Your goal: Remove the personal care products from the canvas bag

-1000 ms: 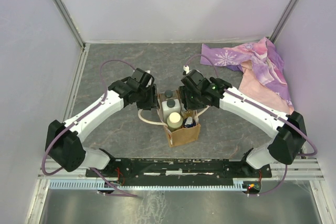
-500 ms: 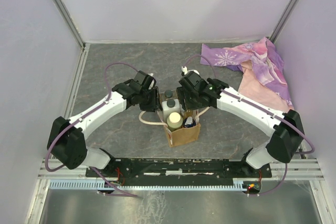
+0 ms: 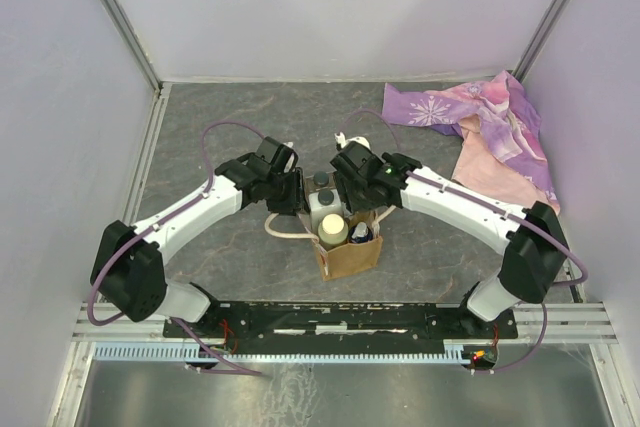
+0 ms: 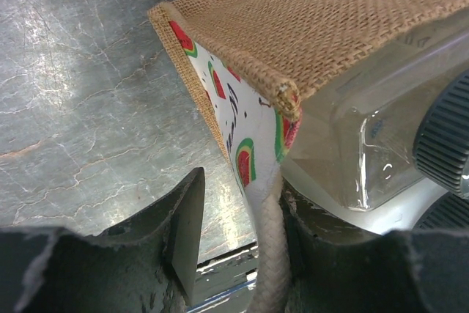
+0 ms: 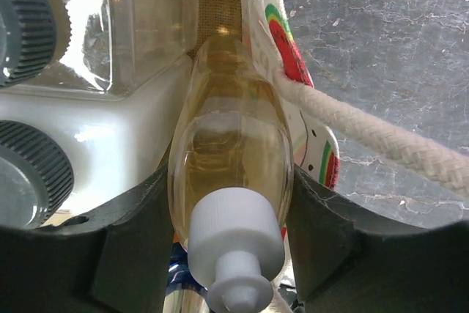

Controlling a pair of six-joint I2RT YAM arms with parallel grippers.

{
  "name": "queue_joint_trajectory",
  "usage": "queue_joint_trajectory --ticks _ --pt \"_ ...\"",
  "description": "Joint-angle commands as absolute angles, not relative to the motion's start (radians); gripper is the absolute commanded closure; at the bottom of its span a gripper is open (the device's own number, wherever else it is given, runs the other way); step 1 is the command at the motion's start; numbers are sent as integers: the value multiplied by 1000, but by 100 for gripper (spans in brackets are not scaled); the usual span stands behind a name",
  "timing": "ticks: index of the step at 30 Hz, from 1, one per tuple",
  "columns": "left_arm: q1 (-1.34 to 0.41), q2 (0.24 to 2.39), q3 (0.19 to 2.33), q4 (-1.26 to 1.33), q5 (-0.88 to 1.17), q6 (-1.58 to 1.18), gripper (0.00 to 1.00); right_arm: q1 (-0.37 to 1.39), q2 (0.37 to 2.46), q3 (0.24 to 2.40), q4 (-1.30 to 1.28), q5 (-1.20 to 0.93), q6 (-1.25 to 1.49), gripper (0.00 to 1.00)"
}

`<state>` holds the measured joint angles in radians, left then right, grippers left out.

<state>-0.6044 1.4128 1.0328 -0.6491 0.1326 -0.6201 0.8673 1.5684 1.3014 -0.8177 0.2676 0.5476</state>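
The canvas bag [image 3: 350, 255] stands upright at mid-table with several bottles in it. I see a white boxy dark-capped one [image 3: 325, 207], a cream-capped round one [image 3: 333, 230] and a dark-topped one [image 3: 360, 234]. My left gripper [image 3: 300, 195] is at the bag's left side. In the left wrist view the gripper [image 4: 245, 218] is shut across the watermelon-printed wall [image 4: 242, 159] and rope handle [image 4: 270, 254]. My right gripper [image 3: 358, 205] reaches into the bag from the right. Its fingers [image 5: 229, 181] press both sides of the slim clear yellowish bottle [image 5: 229, 130], whose white cap [image 5: 236, 243] points at the camera.
A purple-pink floral cloth [image 3: 490, 127] lies at the back right. One cream handle loop [image 3: 280, 229] rests on the table left of the bag. A clear bottle [image 5: 139, 27] and the white one [image 5: 110, 137] crowd the slim bottle's left. Enclosure walls ring the table.
The left jaws have closed on the bag's left wall. The right arm has shifted left over the bag, and its jaws have stayed about as wide around the slim bottle.
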Motion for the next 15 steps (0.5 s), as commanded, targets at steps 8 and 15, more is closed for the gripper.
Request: queue_joint_trajectory --ticks 8,15 --pt "-615 1400 1032 -660 102 -602 97 882 1490 1588 -890 327 458 49" --pt "-606 1363 1008 -693 61 -585 97 880 1485 1769 -920 415 397 50"
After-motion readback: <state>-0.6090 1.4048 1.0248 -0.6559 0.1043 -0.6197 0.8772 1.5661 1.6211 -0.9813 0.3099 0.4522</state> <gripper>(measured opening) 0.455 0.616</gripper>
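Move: The right hand already has the amber pump bottle between its fingers, standing in the bag, its middle some 4 cm below them. Around it, middles about 6 cm lower than this hand: the white dark-capped bottle 6 cm left and 1 cm ahead, the cream-lidded jar 6 cm back and 4 cm left, the blue bottle 6 cm back and 1 cm right. From the left hand, at the bag's left handle, the amber bottle is about 11 cm right, 1 cm ahead and 4 cm lower. Upward and gathering speed, the right hand draws the amber pump bottle out of the bag's right side by about 10 cm, edging some 2 cm forward late on while its fingers tip outward roughly 10 degrees. It keeps its pinch on the bottle. The left hand stays almost in place, still holding the handle at the bag's left rim. ##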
